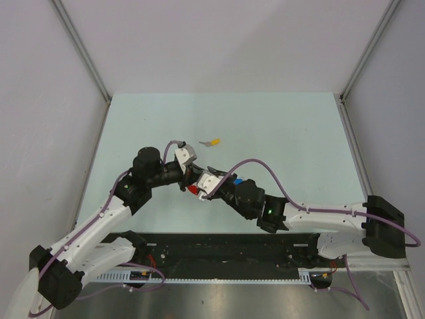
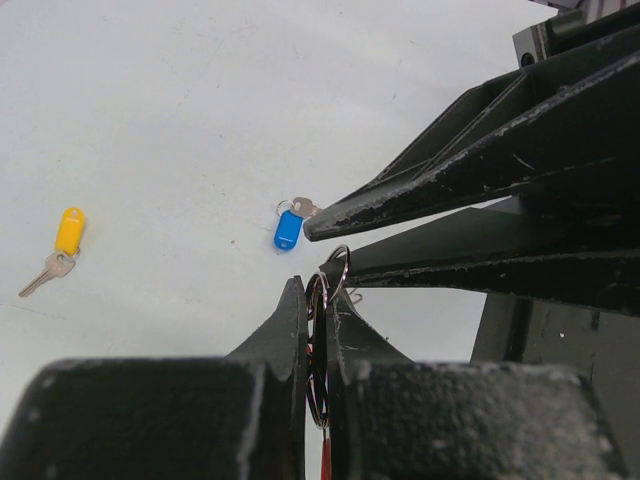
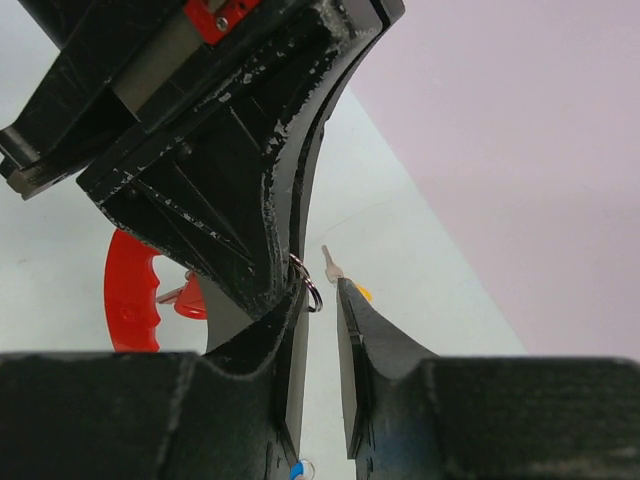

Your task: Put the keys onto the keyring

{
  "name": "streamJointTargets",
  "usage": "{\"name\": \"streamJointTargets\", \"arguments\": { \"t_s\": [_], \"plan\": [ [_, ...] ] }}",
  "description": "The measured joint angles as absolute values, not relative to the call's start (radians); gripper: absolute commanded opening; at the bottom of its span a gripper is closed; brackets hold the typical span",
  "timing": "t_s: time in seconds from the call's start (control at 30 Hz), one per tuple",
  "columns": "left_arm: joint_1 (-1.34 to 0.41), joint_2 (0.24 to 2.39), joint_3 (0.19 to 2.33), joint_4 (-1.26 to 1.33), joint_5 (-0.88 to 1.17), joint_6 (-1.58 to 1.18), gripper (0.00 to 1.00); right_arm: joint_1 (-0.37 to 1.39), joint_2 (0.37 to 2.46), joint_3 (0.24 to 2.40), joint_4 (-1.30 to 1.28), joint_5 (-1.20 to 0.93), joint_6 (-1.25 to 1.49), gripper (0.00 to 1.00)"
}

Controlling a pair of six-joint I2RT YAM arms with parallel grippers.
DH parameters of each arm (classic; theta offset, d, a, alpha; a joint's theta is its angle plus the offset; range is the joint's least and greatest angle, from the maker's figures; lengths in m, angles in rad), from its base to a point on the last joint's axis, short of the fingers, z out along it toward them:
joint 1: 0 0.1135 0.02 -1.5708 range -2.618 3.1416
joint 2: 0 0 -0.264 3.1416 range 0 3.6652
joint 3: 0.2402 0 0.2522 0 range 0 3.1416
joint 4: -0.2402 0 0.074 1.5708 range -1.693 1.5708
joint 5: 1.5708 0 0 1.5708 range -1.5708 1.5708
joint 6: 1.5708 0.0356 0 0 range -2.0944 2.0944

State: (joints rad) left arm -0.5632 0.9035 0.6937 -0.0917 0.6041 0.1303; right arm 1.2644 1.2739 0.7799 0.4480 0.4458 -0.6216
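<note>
My left gripper (image 2: 318,290) is shut on the keyring (image 2: 322,340), whose silvery rings stand upright between its fingers. The keyring's curved red tag (image 3: 130,300) hangs below, and it shows red in the top view (image 1: 193,190). My right gripper (image 3: 322,290) is open, tip to tip with the left gripper (image 1: 186,178). A small ring (image 3: 312,290) touches its left fingertip, and nothing is pinched between the jaws. A blue-capped key (image 2: 288,230) lies on the table under the right gripper (image 1: 201,186). A yellow-capped key (image 2: 68,232) lies alone farther back (image 1: 212,142).
The pale green table (image 1: 279,133) has grey walls on three sides, with a metal post at each back corner. A black rail (image 1: 219,249) with the arm bases runs along the near edge.
</note>
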Motion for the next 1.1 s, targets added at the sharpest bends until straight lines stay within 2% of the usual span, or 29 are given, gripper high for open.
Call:
{"name": "streamJointTargets", "arguments": {
  "t_s": [0.13, 0.23, 0.27, 0.33, 0.43, 0.47, 0.57, 0.67, 0.83, 1.1],
  "plan": [
    [-0.558, 0.91, 0.694, -0.092, 0.601, 0.13, 0.0, 1.277, 1.303, 0.779, 0.49, 0.485, -0.647, 0.2],
    [-0.556, 0.914, 0.694, -0.092, 0.597, 0.126, 0.0, 1.289, 1.325, 0.773, 0.529, 0.516, -0.673, 0.07],
    [-0.556, 0.915, 0.694, -0.092, 0.596, 0.126, 0.0, 1.294, 1.333, 0.771, 0.54, 0.528, -0.683, 0.0],
    [-0.554, 0.915, 0.694, -0.094, 0.592, 0.122, 0.01, 1.303, 1.346, 0.768, 0.566, 0.554, -0.702, 0.0],
    [-0.554, 0.915, 0.694, -0.093, 0.585, 0.121, 0.21, 1.308, 1.356, 0.767, 0.587, 0.576, -0.716, 0.0],
    [-0.554, 0.915, 0.694, -0.091, 0.582, 0.12, 0.31, 1.309, 1.357, 0.767, 0.59, 0.58, -0.717, 0.0],
    [-0.556, 0.912, 0.694, -0.082, 0.577, 0.115, 0.49, 1.31, 1.357, 0.766, 0.595, 0.583, -0.712, 0.0],
    [-0.561, 0.894, 0.694, -0.084, 0.558, 0.103, 0.59, 1.307, 1.355, 0.766, 0.597, 0.587, -0.696, 0.0],
    [-0.561, 0.834, 0.694, -0.081, 0.465, 0.097, 0.63, 1.274, 1.316, 0.766, 0.563, 0.553, -0.62, 0.0],
    [-0.532, 0.768, 0.693, -0.075, 0.363, 0.096, 0.63, 1.219, 1.209, 0.765, 0.467, 0.459, -0.527, 0.0]
  ]
}}
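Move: The keyring's split ring is already between the left hand's shut fingertips. From the right hand it lies about 1 cm ahead, 1 cm left and 1 cm lower, right at its part-open tips. The grey, red-edged fob hangs about 6 cm below the left hand, 2 cm back and 2 cm left. On the table roughly 20 cm below the left hand, the yellow-tagged key is about 22 cm ahead and 1 cm right, the blue-tagged key about 8 cm ahead and 11 cm right. Easing less than 1 cm down and forward-left, the right hand shuts its part-open fingers on the split ring while the left still pinches it. The left fingers then open wide and that hand draws up, left and forward about 6 cm, turning some 15 degrees counter-clockwise, while the right carries the ring about 3 cm up and to the right. ##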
